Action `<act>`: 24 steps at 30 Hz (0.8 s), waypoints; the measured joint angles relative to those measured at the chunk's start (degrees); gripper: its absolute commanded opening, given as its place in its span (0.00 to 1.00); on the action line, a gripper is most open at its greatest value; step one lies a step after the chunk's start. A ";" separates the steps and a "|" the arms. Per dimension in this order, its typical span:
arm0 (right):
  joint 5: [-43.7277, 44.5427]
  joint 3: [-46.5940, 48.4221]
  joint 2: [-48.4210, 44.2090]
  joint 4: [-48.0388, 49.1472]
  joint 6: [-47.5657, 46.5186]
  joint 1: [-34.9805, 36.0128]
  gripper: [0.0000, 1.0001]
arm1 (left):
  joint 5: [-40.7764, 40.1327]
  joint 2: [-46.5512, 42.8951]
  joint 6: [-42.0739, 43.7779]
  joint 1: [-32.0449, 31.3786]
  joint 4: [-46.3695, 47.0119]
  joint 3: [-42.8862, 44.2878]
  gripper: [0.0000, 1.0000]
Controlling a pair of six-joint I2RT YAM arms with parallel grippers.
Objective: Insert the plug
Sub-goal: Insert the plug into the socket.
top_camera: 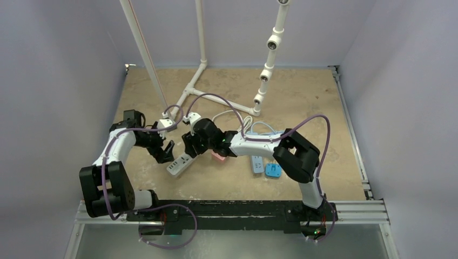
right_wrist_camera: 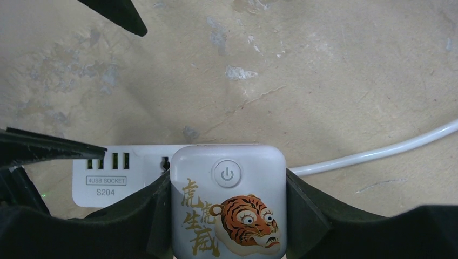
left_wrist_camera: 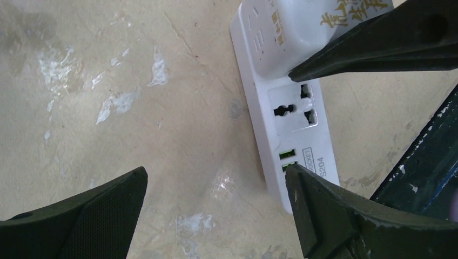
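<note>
The plug (right_wrist_camera: pixel 227 205) is a white square block with a tiger picture and a power button. My right gripper (right_wrist_camera: pixel 228 186) is shut on its two sides. It sits against the top of the white power strip (right_wrist_camera: pixel 108 178), over a socket; whether its pins are in is hidden. In the left wrist view the plug (left_wrist_camera: pixel 291 32) covers the strip's far part, and one free socket on the power strip (left_wrist_camera: pixel 294 113) shows. My left gripper (left_wrist_camera: pixel 216 178) is open, one finger (left_wrist_camera: pixel 324 216) over the strip's USB end, the other over bare table. From above, both grippers meet at the strip (top_camera: pixel 180 164).
The strip's white cable (right_wrist_camera: pixel 372 154) runs off to the right. A pink object (top_camera: pixel 218 156), a blue power strip (top_camera: pixel 257 163) and a blue square block (top_camera: pixel 273 170) lie right of the work spot. A white pipe frame (top_camera: pixel 189 89) stands behind.
</note>
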 measured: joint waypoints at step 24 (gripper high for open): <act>5.18 2.97 -1.88 -19.47 9.20 3.02 0.99 | -9.25 -2.95 1.66 -2.08 5.86 -6.08 0.99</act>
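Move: The right hand still grips the white cube plug on the power strip, whose middle is about 3 cm behind, 3 cm left and 4 cm below that hand. The pink cube sits some 11 cm to its right, 1 cm back and 4 cm down. From the empty left hand, the strip's middle lies about 7 cm right, 3 cm back and 4 cm below. The right hand drags plug and strip back and right, about 5 cm, then opens wide; the left sinks some 3 cm. ##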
